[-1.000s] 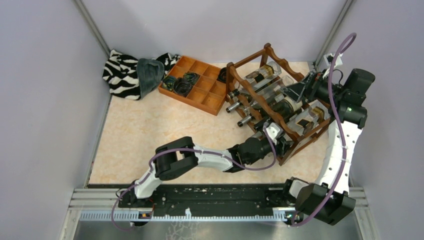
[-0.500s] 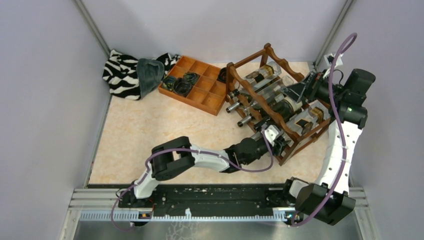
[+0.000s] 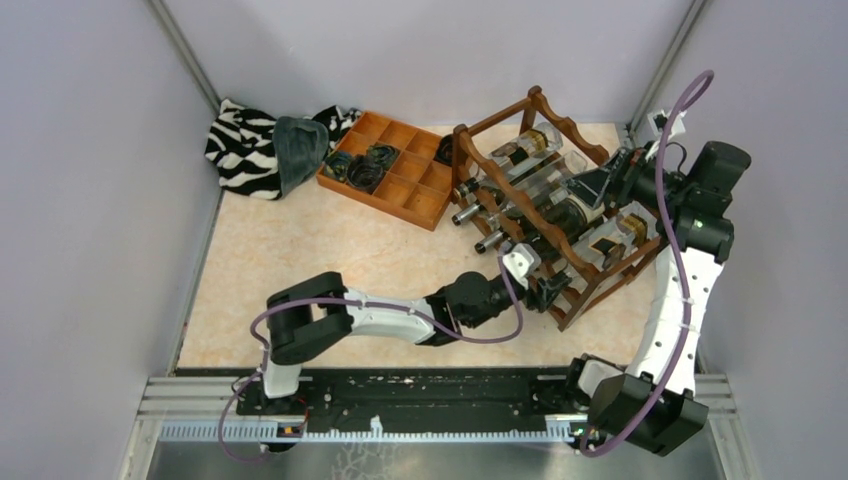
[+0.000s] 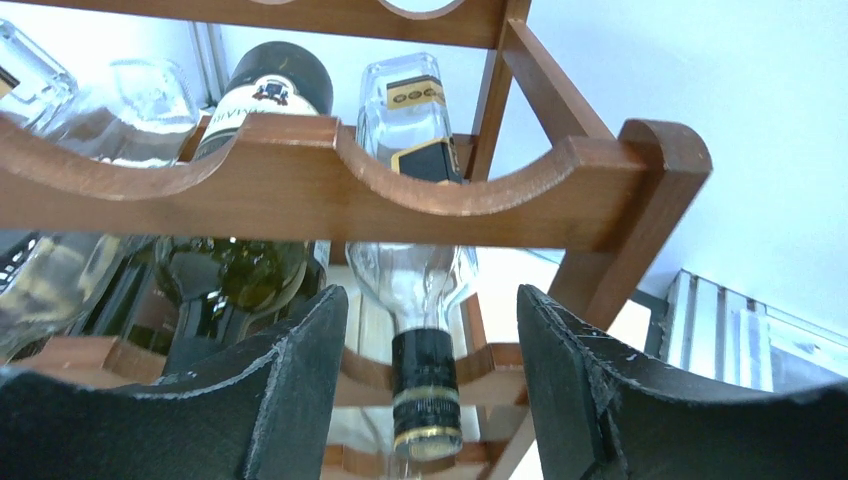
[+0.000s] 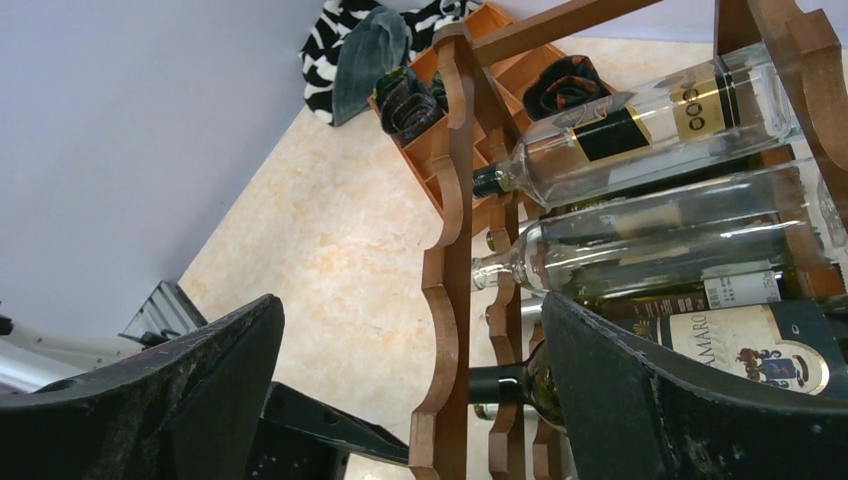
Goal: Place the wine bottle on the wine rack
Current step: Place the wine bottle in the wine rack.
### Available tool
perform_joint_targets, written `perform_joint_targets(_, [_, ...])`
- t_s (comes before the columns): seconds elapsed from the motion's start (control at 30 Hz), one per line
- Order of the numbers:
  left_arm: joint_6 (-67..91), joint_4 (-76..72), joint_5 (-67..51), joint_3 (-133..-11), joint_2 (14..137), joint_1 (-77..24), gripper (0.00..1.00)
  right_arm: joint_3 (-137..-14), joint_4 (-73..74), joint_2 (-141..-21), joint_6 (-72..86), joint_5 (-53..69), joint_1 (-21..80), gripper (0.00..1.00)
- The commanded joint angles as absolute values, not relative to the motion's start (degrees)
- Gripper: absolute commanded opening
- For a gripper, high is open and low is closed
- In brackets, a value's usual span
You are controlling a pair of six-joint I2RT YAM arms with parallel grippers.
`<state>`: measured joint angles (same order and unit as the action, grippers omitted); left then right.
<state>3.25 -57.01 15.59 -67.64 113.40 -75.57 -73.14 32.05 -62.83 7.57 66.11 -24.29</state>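
The wine rack [image 3: 541, 101], a reddish-brown frame with scalloped rails, stands at the right of the table holding several bottles. A clear wine bottle [image 3: 612, 243] with a black and gold label lies in the rack's nearest slot. In the left wrist view its black-capped neck [image 4: 428, 385] points at the camera under the scalloped rail [image 4: 300, 190]. My left gripper [image 4: 430, 300] is open at the rack's near end [image 3: 545, 288], jaws either side of that neck with gaps on both sides. My right gripper [image 5: 410, 305] is open and empty beside the rack's far right side [image 3: 600, 185].
An orange-brown compartment tray [image 3: 392, 172] with dark items sits left of the rack. A zebra-striped cloth [image 3: 243, 147] and a grey cloth [image 3: 298, 150] lie in the back left corner. Walls close in the table on three sides. A metal rail [image 3: 430, 405] runs along the near edge.
My left arm has drawn back a little to the left, its gripper still at the rack's near end, its elbow swinging left. The right arm has barely moved.
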Motion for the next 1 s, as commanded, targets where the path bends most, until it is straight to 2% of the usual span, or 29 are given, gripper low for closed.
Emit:
perform_joint_targets(0.0, [4.9,-58.0,13.2,-62.9,107.4,-75.9,0.69,-73.2,29.6,-60.7,6.8,67.4,-25.1,0.98])
perform_joint_targets(0.17, [3.1,-51.9,6.3,-58.3,99.6,-75.9,0.68,-73.3,30.8,-59.7,4.9,66.2,-25.2,0.98])
perform_joint_targets(0.33, [2.5,-37.9,0.6,-57.7,90.8,-75.8,0.68,-73.7,32.1,-57.4,1.8,64.9,-25.3,0.98])
perform_joint_targets(0.47, [3.0,-30.2,2.9,-55.7,82.4,-75.8,0.77,-75.1,35.1,-55.3,-2.4,62.8,-25.4,0.98])
perform_joint_targets(0.6, [3.6,-25.2,10.0,-53.3,72.9,-75.7,0.98,-78.0,37.9,-53.6,-6.1,60.5,-25.4,0.99])
perform_joint_targets(0.7, [3.0,-18.3,13.7,-56.0,67.4,-74.7,0.99,-79.4,37.5,-52.1,-6.8,59.7,-25.4,0.99])
perform_joint_targets(0.8, [5.8,-8.9,12.5,-61.5,63.5,-70.3,0.99,-81.0,35.8,-51.0,-5.3,60.4,-25.4,0.99])
perform_joint_targets(0.97, [16.4,-1.7,0.5,-66.2,57.5,-53.4,0.99,-84.0,27.0,-48.9,6.8,60.5,-25.4,0.99])
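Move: The clear bottle with the black cap already lies in the rack's middle tier, neck towards the left hand; its middle is about 7 cm ahead of that hand, 13 cm right and 6 cm below. From the same hand, the dark wine bottle beside it lies some 14 cm ahead, 5 cm right and 5 cm down, and the rack's near corner post about 7 cm back and 9 cm right, 4 cm lower. From the right hand, the clear bottle is roughly 11 cm back, 10 cm right and 18 cm below. Leftward and up, the empty left hand pulls away from the rack, some 20 cm each way and speeding up, first swinging about 6 cm back and then forward again, its fingers spreading from part-open to wide. The right hand, already open above the rack, rises and draws back some 5 cm, its fingers tipping upward and its left side rolling down. ##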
